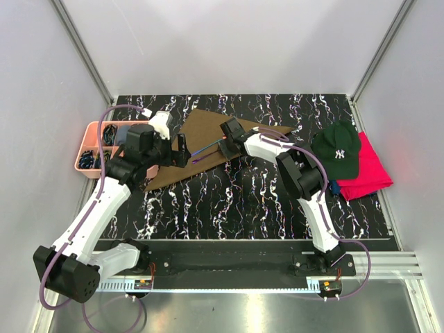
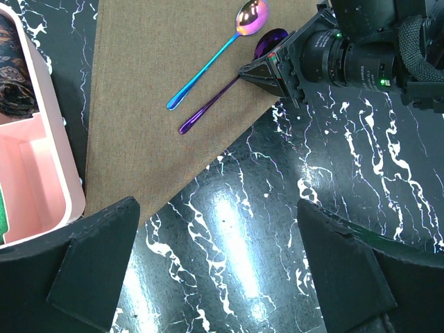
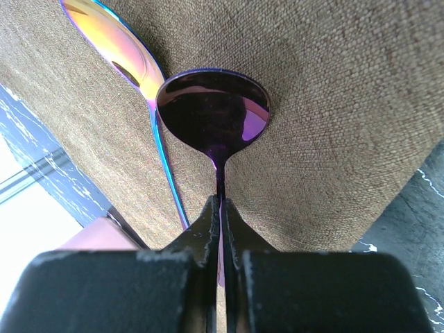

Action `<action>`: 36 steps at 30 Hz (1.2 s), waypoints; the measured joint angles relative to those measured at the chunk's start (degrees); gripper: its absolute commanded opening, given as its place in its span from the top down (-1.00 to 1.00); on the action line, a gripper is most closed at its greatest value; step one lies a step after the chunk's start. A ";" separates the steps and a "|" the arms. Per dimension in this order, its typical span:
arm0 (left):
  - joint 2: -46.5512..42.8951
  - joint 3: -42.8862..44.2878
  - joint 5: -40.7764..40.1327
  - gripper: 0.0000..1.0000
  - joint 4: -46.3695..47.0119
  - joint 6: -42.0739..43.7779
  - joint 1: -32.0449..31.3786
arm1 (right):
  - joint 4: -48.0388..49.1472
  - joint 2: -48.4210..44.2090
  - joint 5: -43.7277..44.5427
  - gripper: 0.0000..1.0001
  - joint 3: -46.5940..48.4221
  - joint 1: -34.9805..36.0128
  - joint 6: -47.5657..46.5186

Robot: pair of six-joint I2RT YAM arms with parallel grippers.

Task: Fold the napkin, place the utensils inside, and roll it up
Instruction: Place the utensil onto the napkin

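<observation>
The olive-brown napkin lies folded into a triangle on the marbled table. Two utensils rest side by side on it. One is a spoon with a pinkish bowl and blue handle. The other is a dark purple spoon. My right gripper is shut on the purple spoon's neck just behind the bowl, low over the napkin; it also shows in the left wrist view. The pink-bowled spoon lies free to its left. My left gripper hangs open over the left part of the napkin, holding nothing.
A pink bin with small items stands at the left, close to my left arm, its rim beside the napkin. A dark green cap lies on a red cloth at the right. Grey walls enclose the table.
</observation>
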 measured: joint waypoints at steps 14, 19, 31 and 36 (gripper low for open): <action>0.00 0.00 0.00 -0.97 0.00 0.00 -0.28 | 0.20 0.00 1.68 0.61 -0.02 0.04 -0.11; 0.00 0.00 -0.02 -0.97 0.00 0.02 -0.33 | 0.37 0.00 2.19 0.30 -0.02 0.04 -1.20; 0.09 0.00 -0.04 -0.97 0.00 0.07 -0.44 | 0.68 -6.34 4.57 0.07 -0.98 -0.22 -19.10; 0.66 0.00 0.20 -0.98 0.00 0.02 -0.48 | 2.78 -18.34 2.25 0.07 -6.12 -4.26 -30.53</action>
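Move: My shut right hand already holds the purple spoon by its handle just behind the bowl, low over the napkin; the spoon's middle is about 1 cm back and 2 cm left. The napkin's middle lies some 2 cm ahead and 3 cm left of that hand, just under it, and the blue-handled spoon's middle about 2 cm ahead and 4 cm left. From my left hand the purple spoon is roughly 14 cm ahead, 10 cm right and 21 cm below. I hold my right hand nearly still, low over the napkin, and spread its fingers to about half open so they let go of the purple spoon's handle. Then I lift quickly straight off it, speeding up to some 13 cm of rise and swinging about 6 cm right, while the fingers tip up and outward and turn a little counter-clockwise. ##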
